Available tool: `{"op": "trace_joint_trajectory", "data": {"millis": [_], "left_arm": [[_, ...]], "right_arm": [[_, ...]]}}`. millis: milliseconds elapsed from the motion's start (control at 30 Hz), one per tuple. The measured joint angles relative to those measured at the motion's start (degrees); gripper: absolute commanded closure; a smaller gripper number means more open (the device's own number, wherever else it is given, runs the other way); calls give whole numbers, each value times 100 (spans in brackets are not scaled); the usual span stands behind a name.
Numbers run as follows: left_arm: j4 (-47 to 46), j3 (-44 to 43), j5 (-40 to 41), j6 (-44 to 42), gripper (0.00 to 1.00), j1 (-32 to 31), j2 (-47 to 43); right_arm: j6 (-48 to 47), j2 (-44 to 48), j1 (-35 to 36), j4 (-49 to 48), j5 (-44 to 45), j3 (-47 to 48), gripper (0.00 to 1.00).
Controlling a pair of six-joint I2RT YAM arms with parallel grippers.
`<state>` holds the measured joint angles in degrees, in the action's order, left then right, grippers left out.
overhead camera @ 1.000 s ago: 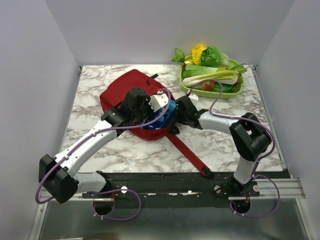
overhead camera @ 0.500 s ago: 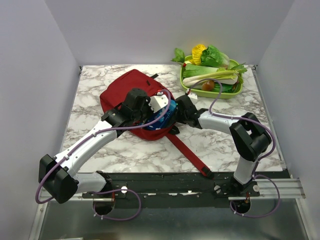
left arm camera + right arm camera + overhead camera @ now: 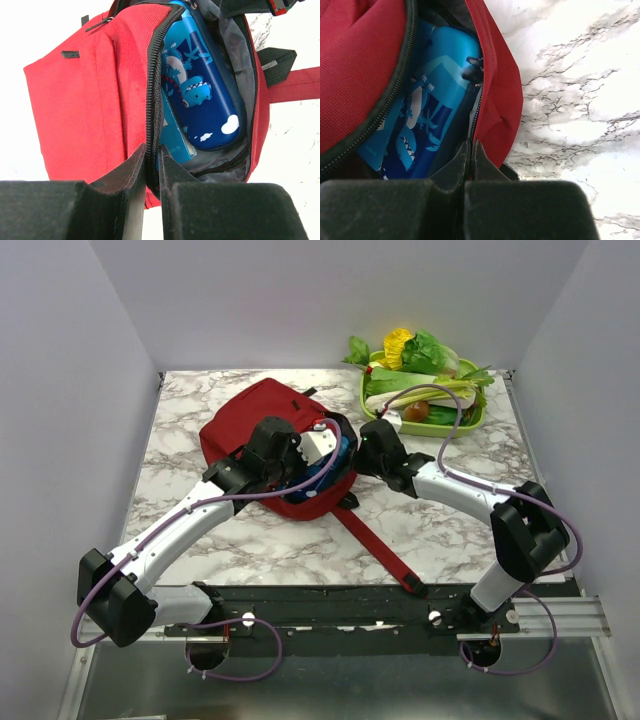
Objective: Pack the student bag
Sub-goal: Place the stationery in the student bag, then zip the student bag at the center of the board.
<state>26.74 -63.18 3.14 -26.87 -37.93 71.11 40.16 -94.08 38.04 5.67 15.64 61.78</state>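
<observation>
The student bag (image 3: 245, 415), dark red, lies open on the marble table with a blue patterned pencil case (image 3: 200, 95) inside against its grey lining. Beside the case sits a lighter blue flat item (image 3: 172, 135). My left gripper (image 3: 152, 150) is shut on the left zipper edge of the bag's opening (image 3: 152, 90). My right gripper (image 3: 471, 145) is shut on the opposite zipper edge, with the pencil case (image 3: 430, 100) just left of its tips. From above, the left gripper (image 3: 322, 455) and right gripper (image 3: 358, 452) meet over the bag's mouth from either side.
A green tray (image 3: 470, 422) piled with vegetables stands at the back right, close behind the right arm's cable. One long red strap (image 3: 375, 545) runs from the bag toward the table's near edge. Walls close in the table on three sides.
My right gripper has shut on the bag's right zipper edge and moved slightly back, its elbow swinging right. The left gripper has kept its hold and place.
</observation>
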Motion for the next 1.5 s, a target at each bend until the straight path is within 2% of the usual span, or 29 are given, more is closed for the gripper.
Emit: {"op": "trace_joint_trajectory", "data": {"millis": [167, 433, 567, 700, 767, 800, 833, 867, 933, 967, 1000, 1100, 1167, 1367, 1500], "left_arm": [[2, 0, -2, 39, 77, 0, 2], [177, -179, -11, 160, 76, 0, 9], [177, -306, -37, 223, 70, 0, 9], [254, -308, -90, 273, 53, 0, 15], [304, -313, -149, 326, 44, 0, 15], [348, -328, -181, 341, 41, 0, 17], [404, -363, -229, 363, 36, 0, 22], [503, -431, -295, 393, 22, 0, 26], [706, -638, -444, 422, 13, 0, 31], [811, -761, -538, 481, 4, 0, 31], [890, -870, -634, 503, 1, 2, 31], [1099, -1172, -1060, 553, 1, 192, -7], [1220, -1272, -1401, 555, 1, 555, -50], [1473, -1416, -2474, 435, 1, 2787, 15], [1545, -1196, -2962, 400, 1, 3727, 81]], "right_arm": [[-177, 52, 94, -7, 17, -63, 99], [-776, 785, 656, 2, 166, 120, 99], [-787, 859, 660, 15, 170, 35, 99], [-699, 835, 658, 61, 212, -249, 88], [-656, 809, 647, 109, 260, -369, 70], [-629, 796, 645, 142, 289, -396, 56], [-612, 791, 647, 175, 308, -413, 14], [-601, 791, 647, 203, 326, -417, 0], [-673, 828, 647, 232, 387, -417, 0], [-702, 863, 647, 267, 411, -417, 0], [-752, 920, 647, 321, 431, -415, 0], [-1001, 1276, 662, 479, 457, -415, 0], [-1187, 1523, 737, 518, 468, -378, 0], [-2343, 1829, 1585, 645, 291, 160, 0], [-3344, 1449, 1967, 699, -435, 822, 1]]}}
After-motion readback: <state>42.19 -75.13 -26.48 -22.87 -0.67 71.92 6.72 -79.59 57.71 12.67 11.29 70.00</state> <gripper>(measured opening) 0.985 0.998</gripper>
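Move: The bag's right rim, pinched by the right hand, lies about 11 cm right, 4 cm ahead and 8 cm below the left hand, which still grips the left rim. From the right hand, that left rim is 11 cm left, 4 cm back and 7 cm higher. The pencil case in the opening is roughly 6 cm left of the right hand, 4 cm back and 6 cm below; the strap's root is some 11 cm back, straight behind, 12 cm lower. The bag's right rim, still pinched by the right hand, is drawn up about 7 cm and slightly back and left towards the left rim, then lowered some 5 cm. Both hands then open wide and let go of the rims: the left rises about 5 cm and swings some 14 cm left, while the right climbs away, back and left over the bag, turning roughly 40 degrees counter-clockwise and tipping its fingers up. ##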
